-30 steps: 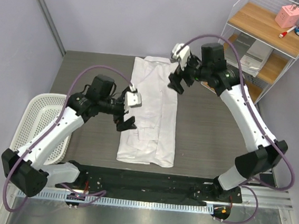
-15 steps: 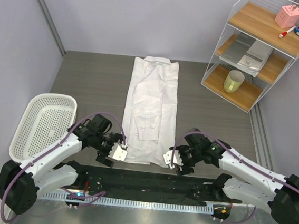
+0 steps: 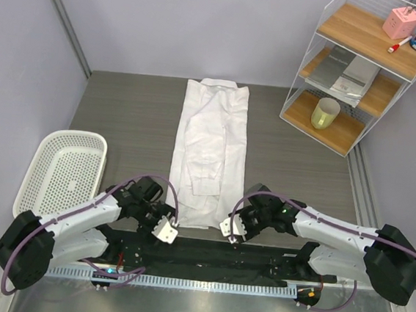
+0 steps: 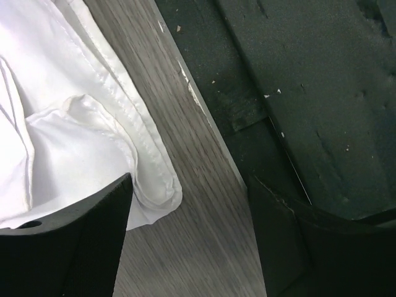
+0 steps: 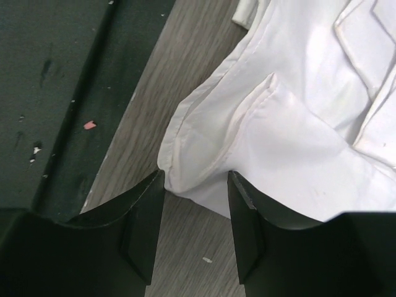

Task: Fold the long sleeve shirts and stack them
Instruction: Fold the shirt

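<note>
One long sleeve shirt [image 3: 210, 149], white and folded into a long narrow strip, lies on the dark wood table [image 3: 130, 119], collar at the far end. My left gripper [image 3: 159, 221] sits low at its near-left hem corner. In the left wrist view that gripper [image 4: 189, 185] is open, with the rounded shirt corner [image 4: 151, 185] just inside its left finger [image 4: 68, 241]. My right gripper [image 3: 232, 225] is at the near-right hem corner. In the right wrist view it [image 5: 195, 176] straddles the shirt corner [image 5: 198, 158], jaws narrowed but apart.
A white perforated basket [image 3: 46, 148] stands at the left table edge. A wire and wood shelf [image 3: 356, 74] at the back right holds booklets [image 3: 345, 70] and a yellow cup [image 3: 325, 113]. The black base mat [image 3: 206, 252] runs along the near edge, right behind both grippers.
Both arms swung down from beside the shirt to its near hem corners. Both grippers' jaws have narrowed, the right more than the left.
</note>
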Controlling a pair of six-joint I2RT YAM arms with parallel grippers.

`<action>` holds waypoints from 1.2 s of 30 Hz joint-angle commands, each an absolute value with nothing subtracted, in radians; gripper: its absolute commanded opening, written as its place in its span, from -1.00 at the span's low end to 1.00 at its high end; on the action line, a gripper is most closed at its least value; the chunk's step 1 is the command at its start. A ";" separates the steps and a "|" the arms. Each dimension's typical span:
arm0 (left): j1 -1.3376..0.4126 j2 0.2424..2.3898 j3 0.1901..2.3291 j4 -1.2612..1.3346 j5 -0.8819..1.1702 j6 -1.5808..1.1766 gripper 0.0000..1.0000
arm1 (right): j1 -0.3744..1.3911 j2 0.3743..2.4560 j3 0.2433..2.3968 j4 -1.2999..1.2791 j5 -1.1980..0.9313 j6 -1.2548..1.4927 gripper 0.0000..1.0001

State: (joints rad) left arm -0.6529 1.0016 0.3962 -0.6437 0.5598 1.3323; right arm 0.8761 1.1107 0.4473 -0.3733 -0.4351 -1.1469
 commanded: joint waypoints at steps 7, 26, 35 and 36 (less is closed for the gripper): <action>-0.681 1.146 0.422 -0.382 0.525 1.255 0.07 | 0.893 1.183 0.405 -0.238 -0.354 -1.187 -0.19; -0.885 0.941 0.517 -0.587 0.535 1.023 -1.00 | 1.040 0.993 0.515 -0.492 -0.325 -0.995 -0.97; -0.910 0.816 0.575 -0.715 0.491 0.862 -1.00 | 1.152 0.922 0.587 -0.551 -0.244 -0.819 -0.97; -0.910 0.815 0.577 -0.706 0.485 0.855 -1.00 | 1.154 0.922 0.591 -0.552 -0.232 -0.825 -0.97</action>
State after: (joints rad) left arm -0.9092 0.8284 0.5495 -0.6643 0.5182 0.9276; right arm 1.1503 0.9314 0.5510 -0.5144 -0.2886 -0.8864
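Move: The shirt's near-left hem corner lies about 3 cm right of the left hand, level fore and aft and about 1 cm lower. Its near-right hem corner is roughly 2 cm ahead and 1 cm left of the right hand, also about 1 cm lower. The folded cuffs lie farther in on the shirt, some 12 cm ahead and 14 cm right of the left hand. The table's front edge runs about 3 cm straight behind the left hand. The shirt's two near hem corners are pinched: the left hand slides about 3 cm right and slightly back, the right hand eases forward 2 cm, and the fingers of each shut on cloth. After a short forward jog of the left hand, both rise 5 to 7 cm while drawing back over the table's front edge, the left still edging right. ##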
